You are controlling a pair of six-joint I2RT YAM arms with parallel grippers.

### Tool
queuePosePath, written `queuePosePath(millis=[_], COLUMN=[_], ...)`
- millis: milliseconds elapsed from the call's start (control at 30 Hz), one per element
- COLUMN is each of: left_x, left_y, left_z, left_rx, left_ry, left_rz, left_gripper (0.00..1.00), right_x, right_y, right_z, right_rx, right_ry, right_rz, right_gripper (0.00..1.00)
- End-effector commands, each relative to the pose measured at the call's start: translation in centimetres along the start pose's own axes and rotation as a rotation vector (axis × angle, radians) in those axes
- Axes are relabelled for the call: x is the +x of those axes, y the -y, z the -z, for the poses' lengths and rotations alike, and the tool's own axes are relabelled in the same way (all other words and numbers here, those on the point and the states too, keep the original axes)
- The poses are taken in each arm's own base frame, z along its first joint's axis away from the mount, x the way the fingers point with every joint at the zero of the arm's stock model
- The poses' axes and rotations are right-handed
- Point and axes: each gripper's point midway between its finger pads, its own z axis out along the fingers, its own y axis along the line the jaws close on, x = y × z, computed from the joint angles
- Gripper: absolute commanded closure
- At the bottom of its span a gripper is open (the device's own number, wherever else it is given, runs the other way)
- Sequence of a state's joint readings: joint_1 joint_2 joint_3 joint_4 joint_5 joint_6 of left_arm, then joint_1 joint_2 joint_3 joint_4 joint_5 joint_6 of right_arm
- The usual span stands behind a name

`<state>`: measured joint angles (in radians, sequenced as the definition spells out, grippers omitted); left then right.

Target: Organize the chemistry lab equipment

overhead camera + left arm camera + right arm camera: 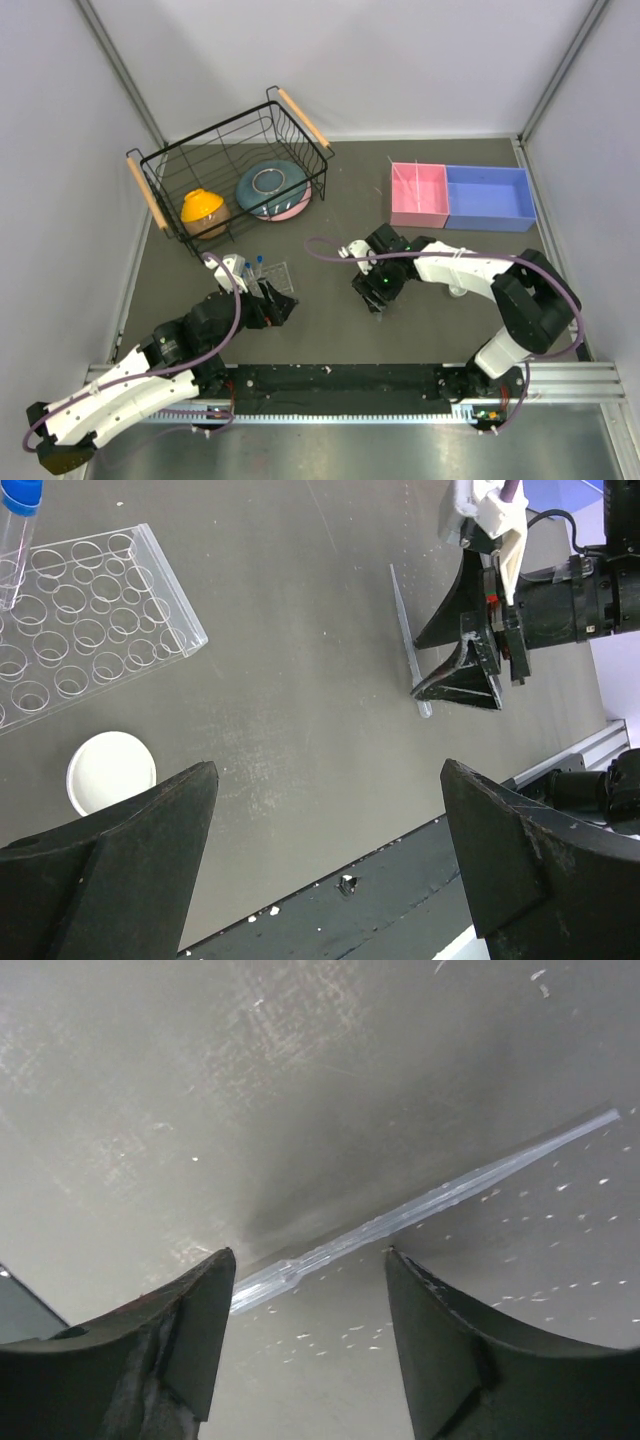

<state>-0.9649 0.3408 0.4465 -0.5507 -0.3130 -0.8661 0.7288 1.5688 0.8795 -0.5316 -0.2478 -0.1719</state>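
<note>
A thin clear rod lies flat on the dark table, just past the tips of my right gripper, which is open and low over it without holding it. The left wrist view shows the same rod beside the right gripper. My left gripper is wide open and empty above the table. Next to it are the clear flat tube rack, holding a blue-capped tube, and a white round cup. From above, the rack sits by my left gripper.
A black wire basket at the back left holds an orange bowl and a teal-pink bowl. A pink bin with thin rods in it and a blue bin stand at the back right.
</note>
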Motion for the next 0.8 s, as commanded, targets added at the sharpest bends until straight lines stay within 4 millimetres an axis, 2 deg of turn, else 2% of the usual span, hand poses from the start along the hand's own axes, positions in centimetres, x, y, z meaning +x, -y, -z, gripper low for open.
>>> queuePosePath(millis=[0,67,467,567,767], left_x=[-0.4,-0.5,-0.6,-0.7,-0.6], left_y=[0.0,0.1,0.2,0.2,0.2], left_z=[-0.1,0.0,0.1,0.1,0.1], left_rx=[0.0,0.001,0.004,0.005,0.004], left_ry=[0.024,0.024,0.025,0.026,0.025], left_rz=[0.007,0.005,0.003,0.002,0.002], left_gripper=[0.01,0.01,0.01,0.01,0.01], right_x=[-1.4,-1.2,-1.0,-1.2,-1.7], right_y=[1.6,1.8,2.2,2.4,2.8], right_z=[-0.5,-0.6,-0.4,-0.4,0.1], right_rx=[0.114,0.122,0.146,0.156,0.172], right_ry=[0.005,-0.004,-0.017,-0.019,-0.005], right_rz=[0.023,0.021,0.034,0.043,0.067], right_gripper=[0.42,0.52,0.91,0.96,1.0])
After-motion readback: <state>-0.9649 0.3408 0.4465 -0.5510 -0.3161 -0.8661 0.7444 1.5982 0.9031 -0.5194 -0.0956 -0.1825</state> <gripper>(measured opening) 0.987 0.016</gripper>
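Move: The thin clear pipette lies on the table, pointing away from the robot, its middle about 3 cm ahead of the right hand and 1 cm below, its thick end near one open finger. From that hand the clear tube rack is some 22 cm left and 5 cm farther out, the white cup about 18 cm right and 3 cm ahead, the pink tray roughly 24 cm ahead and 10 cm right. From the left hand the pipette is about 19 cm right, 7 cm ahead, 14 cm below. Forward and slightly right along the pipette, the right hand eases about 2 cm just above the table, tilting a few degrees as its fingers close from about two-thirds open to nearly shut. The fingers swing the pipette into line between their pads and end up pinching it on its thick-end half, then stay there without lifting. ##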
